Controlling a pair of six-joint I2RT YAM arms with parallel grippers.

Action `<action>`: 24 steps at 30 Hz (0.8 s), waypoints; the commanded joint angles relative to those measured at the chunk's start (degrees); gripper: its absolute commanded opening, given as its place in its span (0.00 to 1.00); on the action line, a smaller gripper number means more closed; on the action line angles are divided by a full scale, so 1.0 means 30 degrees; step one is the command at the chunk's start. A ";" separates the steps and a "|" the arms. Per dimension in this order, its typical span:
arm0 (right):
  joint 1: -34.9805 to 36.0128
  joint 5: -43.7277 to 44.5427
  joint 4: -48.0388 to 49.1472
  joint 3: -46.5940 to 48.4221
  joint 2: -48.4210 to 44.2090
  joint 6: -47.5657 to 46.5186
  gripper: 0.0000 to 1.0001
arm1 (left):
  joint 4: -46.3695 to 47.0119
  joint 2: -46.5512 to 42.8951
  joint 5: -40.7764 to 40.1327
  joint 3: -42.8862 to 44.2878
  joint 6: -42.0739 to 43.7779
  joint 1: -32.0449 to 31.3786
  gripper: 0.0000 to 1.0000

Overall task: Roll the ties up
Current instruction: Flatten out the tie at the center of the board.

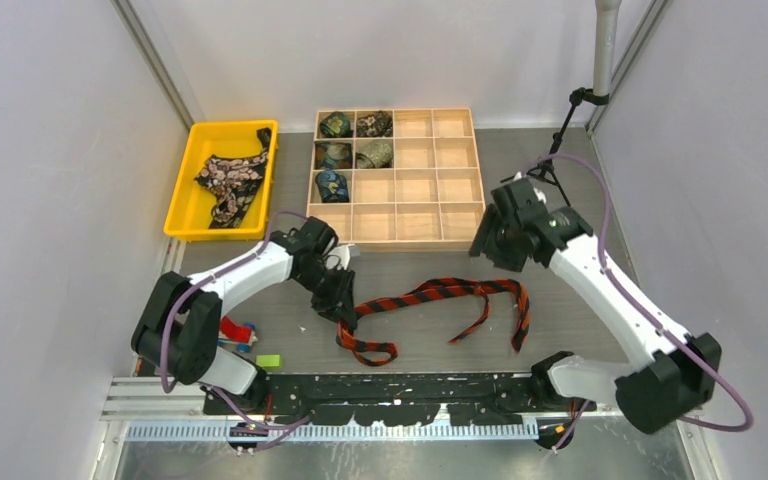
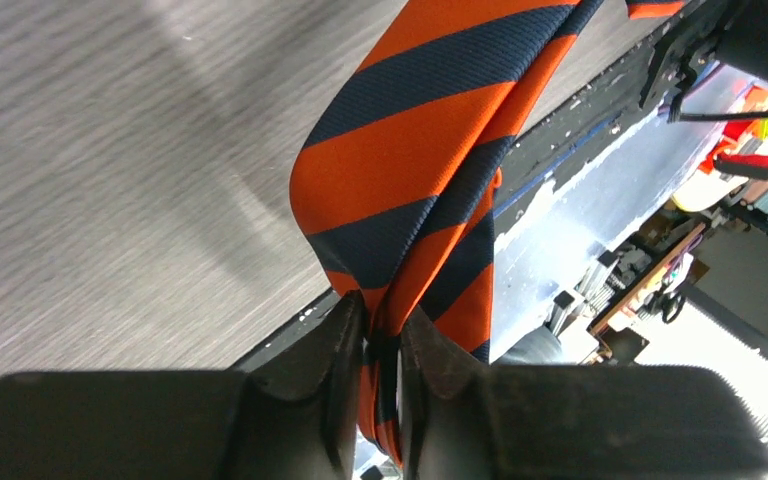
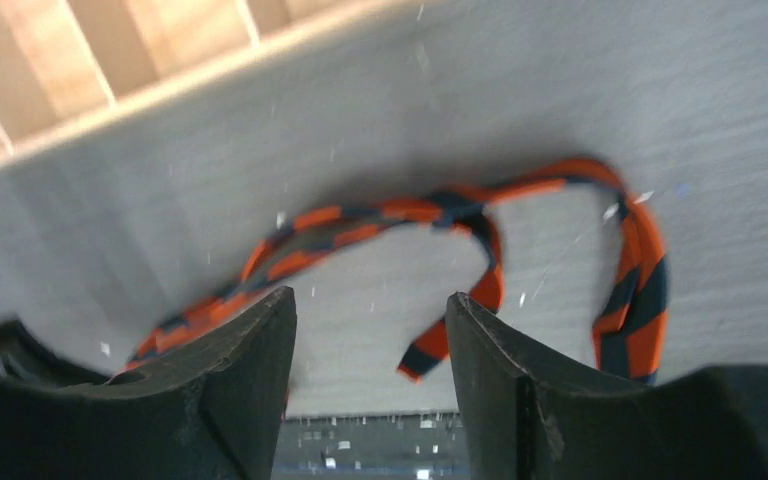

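An orange-and-black striped tie [image 1: 430, 293] lies in loose curves on the grey table, looped at its left end. My left gripper [image 1: 338, 300] is shut on that left part; in the left wrist view the folded striped tie [image 2: 410, 150] is pinched between the gripper's [image 2: 382, 335] narrow jaws. My right gripper [image 1: 490, 245] hovers over the tie's right half, open and holding nothing. The right wrist view shows the gripper [image 3: 370, 310] above the tie [image 3: 360, 225]. A black tie with pink flowers [image 1: 230, 180] lies in the yellow tray [image 1: 185, 180].
A wooden grid box [image 1: 430, 225] stands at the back centre, with several small rolled ties [image 1: 335, 125] in its left cells. Small coloured toy blocks [image 1: 240, 330] and a green block [image 1: 268, 360] lie near the left arm's base. A black stand [image 1: 570, 120] rises at back right.
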 commanded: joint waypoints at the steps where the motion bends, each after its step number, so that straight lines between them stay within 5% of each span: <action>1: 0.2204 -0.0012 0.0487 -0.2766 -0.2445 0.2726 0.59 | -0.0452 -0.0741 -0.0728 0.0784 0.0099 0.0353 0.25; 9: 0.3532 0.1267 0.1291 -0.3245 -0.0261 0.2720 0.49 | -0.3291 -0.3674 -0.7278 0.2483 0.0633 0.0353 0.65; 24: 0.1409 0.2616 0.1954 -0.1766 0.5458 -0.0480 0.26 | -0.1319 -0.8396 -0.7098 0.0825 0.0646 0.0324 0.68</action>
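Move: The striped tie's crossing, where the short tail leaves the long strip, lies about 4 cm back, 2 cm left and 12 cm below the right hand. From that hand, the strip's right-hand bend is 5 cm back and 6 cm right, and the tail tip 15 cm back and 8 cm left. The left hand still has the tie between its fingers, its curled end some 6 cm back and 6 cm right; the crossing is about 8 cm ahead and 27 cm right. The tie's left part is let go as the left fingers open wide and the hand lifts about 6 cm, moving left and forward while its fingertips swing forward. At the tie's crossing, the right hand first swings back and a little left, then drops some 10 cm towards the cloth, easing slightly forward and right; its fingers tip nearer to straight down and close over halfway, ending around a small fold. ##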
